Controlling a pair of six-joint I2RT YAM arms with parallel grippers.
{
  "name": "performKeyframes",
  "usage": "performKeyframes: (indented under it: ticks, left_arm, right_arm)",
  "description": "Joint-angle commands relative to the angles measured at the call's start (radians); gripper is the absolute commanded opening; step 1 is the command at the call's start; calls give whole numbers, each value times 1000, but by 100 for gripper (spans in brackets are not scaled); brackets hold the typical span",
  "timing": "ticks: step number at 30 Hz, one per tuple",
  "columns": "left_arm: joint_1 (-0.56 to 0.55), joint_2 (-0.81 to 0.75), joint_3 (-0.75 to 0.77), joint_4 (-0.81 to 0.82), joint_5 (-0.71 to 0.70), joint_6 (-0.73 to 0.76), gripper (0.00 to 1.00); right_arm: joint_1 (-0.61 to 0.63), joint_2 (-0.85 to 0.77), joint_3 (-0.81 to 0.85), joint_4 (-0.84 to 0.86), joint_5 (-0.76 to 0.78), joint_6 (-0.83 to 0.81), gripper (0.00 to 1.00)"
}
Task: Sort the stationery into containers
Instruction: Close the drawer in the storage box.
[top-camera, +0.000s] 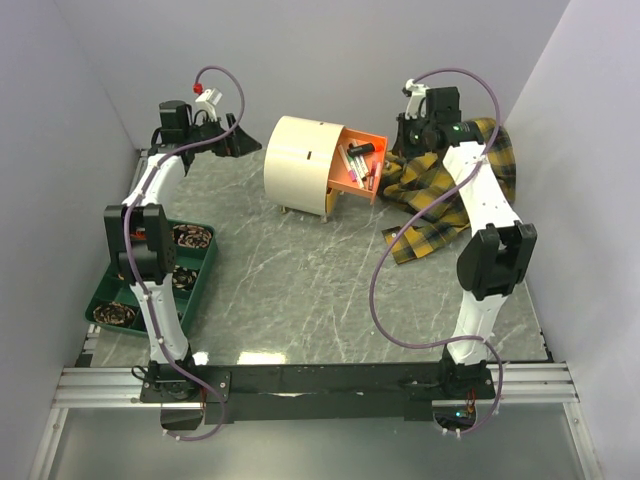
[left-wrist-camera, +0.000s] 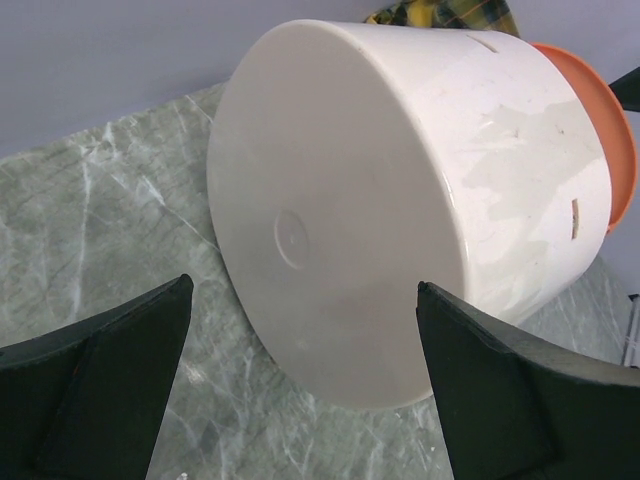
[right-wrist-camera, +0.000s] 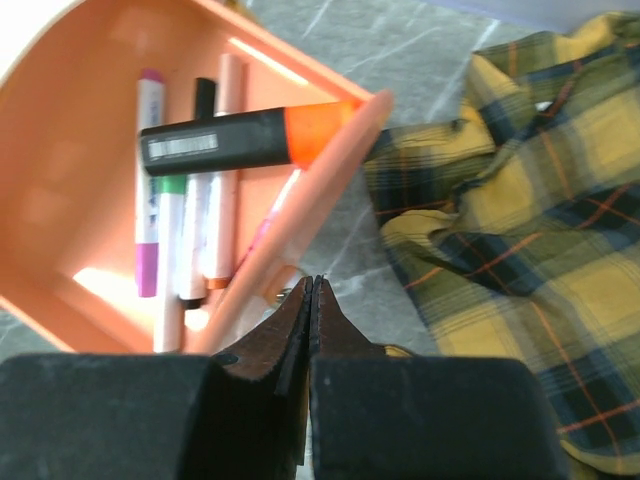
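Note:
The cream round-topped cabinet (top-camera: 300, 160) stands at the back of the table, its orange drawer (top-camera: 360, 165) pulled out. Several pens (right-wrist-camera: 190, 230) lie inside, and the orange-capped black marker (right-wrist-camera: 240, 140) rests across them onto the drawer's front wall (right-wrist-camera: 300, 205). My right gripper (right-wrist-camera: 312, 285) is shut with nothing between its fingers, tips just right of the drawer's small round knob (right-wrist-camera: 283, 288). In the top view the right gripper (top-camera: 405, 140) sits beside the drawer. My left gripper (left-wrist-camera: 305, 300) is open, facing the cabinet's flat back (left-wrist-camera: 330, 220), and holds nothing.
A yellow plaid cloth (top-camera: 440, 195) lies crumpled right of the cabinet, under the right arm. A green tray (top-camera: 200, 275) with several dark round items sits at the left by the left arm. A yellow drawer (top-camera: 345, 200) shows below the orange one.

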Motion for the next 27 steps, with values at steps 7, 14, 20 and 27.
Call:
performKeyframes:
  ticks: [7,14,20,27]
  left_arm:
    - [-16,22,57,95,82,-48,99]
    - [-17,24,47,104,96,-56,99]
    - [-16,27,50,105,102,-60,100]
    - [-40,25,49,101,98,-54,99]
  right_arm:
    - [54,48,63,-10,-81,-2,0]
    - [75,71,111,-4,-104,19,0]
    - [89,92,146,11,-147,46,0]
    - [130,151,201,17,-152,70,2]
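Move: The open drawer's orange front panel is close by the shut right fingers, roughly 4 cm to their left, 3 cm back and 3 cm lower. Inside the drawer, the black marker with the orange cap is about 9 cm left and 1 cm farther out than that hand. The storage box's body is centred some 22 cm left and 3 cm back, with the plaid cloth about 15 cm right and 4 cm back. From the left hand, the drawer front is about 31 cm right and 5 cm back. The drawer's front is met near its knob by the closed right fingertips and pushed towards the storage box as the right hand travels about 7.5 cm left, dipping slightly and then rising again while turning some 10 degrees counter-clockwise. The left hand, kept open at the box's far end, eases about 1.5 cm right towards it; contact there can't be made out. ##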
